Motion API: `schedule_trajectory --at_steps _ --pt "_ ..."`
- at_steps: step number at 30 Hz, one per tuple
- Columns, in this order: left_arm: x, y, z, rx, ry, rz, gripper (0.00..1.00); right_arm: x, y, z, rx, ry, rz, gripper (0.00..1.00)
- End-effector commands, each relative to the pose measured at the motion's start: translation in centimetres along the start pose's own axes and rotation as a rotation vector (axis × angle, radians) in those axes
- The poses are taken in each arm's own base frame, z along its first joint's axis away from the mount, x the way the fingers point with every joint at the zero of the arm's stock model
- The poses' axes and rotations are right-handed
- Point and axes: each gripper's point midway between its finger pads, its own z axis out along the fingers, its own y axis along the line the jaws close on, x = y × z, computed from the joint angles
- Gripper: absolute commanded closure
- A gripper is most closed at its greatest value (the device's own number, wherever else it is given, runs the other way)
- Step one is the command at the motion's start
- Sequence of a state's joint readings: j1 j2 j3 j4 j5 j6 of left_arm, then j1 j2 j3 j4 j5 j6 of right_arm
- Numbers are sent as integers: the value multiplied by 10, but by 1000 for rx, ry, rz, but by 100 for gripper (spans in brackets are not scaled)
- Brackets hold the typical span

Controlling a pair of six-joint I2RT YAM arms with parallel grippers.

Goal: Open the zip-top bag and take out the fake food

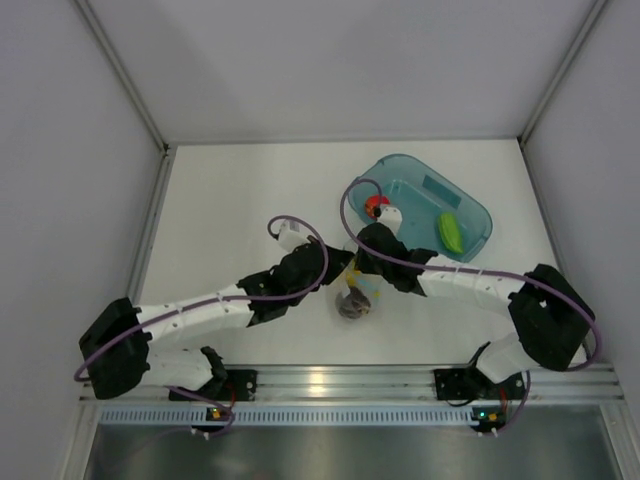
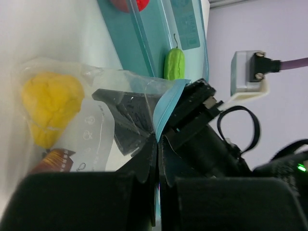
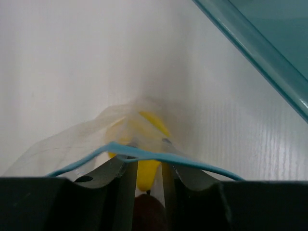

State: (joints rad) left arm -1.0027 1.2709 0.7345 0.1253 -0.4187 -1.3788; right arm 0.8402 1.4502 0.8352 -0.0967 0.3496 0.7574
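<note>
The clear zip-top bag [image 1: 352,290] [image 2: 94,130] lies on the table between both arms. My left gripper [image 2: 158,139] [image 1: 338,263] is shut on the bag's light blue zip strip [image 2: 166,108] and holds one lip up. My right gripper [image 3: 147,144] [image 1: 360,272] reaches through the open mouth, past the blue strip [image 3: 192,163], with its fingers [image 2: 127,120] inside the bag. They are slightly apart, short of the yellow fake food piece [image 3: 147,171] [image 2: 50,103]. A dark maroon piece [image 2: 53,161] [image 1: 352,306] lies in the bag too.
The teal translucent tray [image 1: 425,195] [image 2: 144,38] [image 3: 255,48] stands at the back right, close to the bag. A red piece [image 1: 377,207] [image 2: 130,4] and a green oblong piece [image 1: 450,232] [image 2: 174,63] lie in it. Grey walls enclose the white table.
</note>
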Motion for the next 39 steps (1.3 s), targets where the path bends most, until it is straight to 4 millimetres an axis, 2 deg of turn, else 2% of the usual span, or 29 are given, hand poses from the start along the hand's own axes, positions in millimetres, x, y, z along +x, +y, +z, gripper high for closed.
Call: schedule_trajectory --at_steps 1,2,4,5,7,10,18,21,27,31,35,39 --pt "-20 -34 -18 127 -63 -69 100 -22 -10 3 107 -88 -50 73" --pt "-24 -33 -20 129 -80 -65 100 -20 -21 0 150 -82 -78 73" --pt "-30 -34 -26 141 -96 -56 100 -30 -35 -6 216 -112 -133 73" --pt "-30 -28 -27 131 -97 -47 100 -29 -45 -11 257 -98 -171 73" --pt "-32 -26 -32 133 -99 -33 100 -41 -53 -19 316 -116 -234 72" --pt "-31 -14 -34 109 -94 8 100 -46 -61 -28 361 -91 -324 71" --pt "-17 43 -21 -52 -67 148 100 -21 -36 -29 228 -8 -408 70" --pt "-14 52 -19 -78 -58 188 100 -5 -25 -25 172 36 -433 68" --pt "-16 59 -20 -105 -61 225 100 15 -5 -18 63 76 -423 64" --pt "-15 57 -20 -103 -56 235 100 20 -13 -10 109 80 -446 59" --pt "-10 54 -16 -100 -32 252 100 26 -22 4 142 95 -460 47" --pt "-5 54 -14 -102 -9 265 100 27 -29 15 180 84 -464 38"
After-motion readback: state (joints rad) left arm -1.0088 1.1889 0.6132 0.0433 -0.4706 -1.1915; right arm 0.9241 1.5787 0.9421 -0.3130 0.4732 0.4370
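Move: The yellow food in the bag lies nearly straight below the right hand, about 7 cm down and 1 cm to its right. The dark food is some 5 cm nearer the bases and 1 cm left of the hand, equally low; the red food in the bin is about 17 cm ahead and 4 cm right. From the left hand, which already holds the blue zip edge, the yellow food is roughly 3 cm ahead, 3 cm right and 15 cm down. With the fingertips already under the blue zip edge, take the right gripper about 5 cm right, dipping then rising, roll its left side down some 25 degrees, bring it partly back left and slightly towards the base, then lower it into the bag mouth while spreading its fingers. Keep the left gripper shut on the zip edge; draw it left about 4 cm, first up, then down 5 cm net, rolling its left side up. ##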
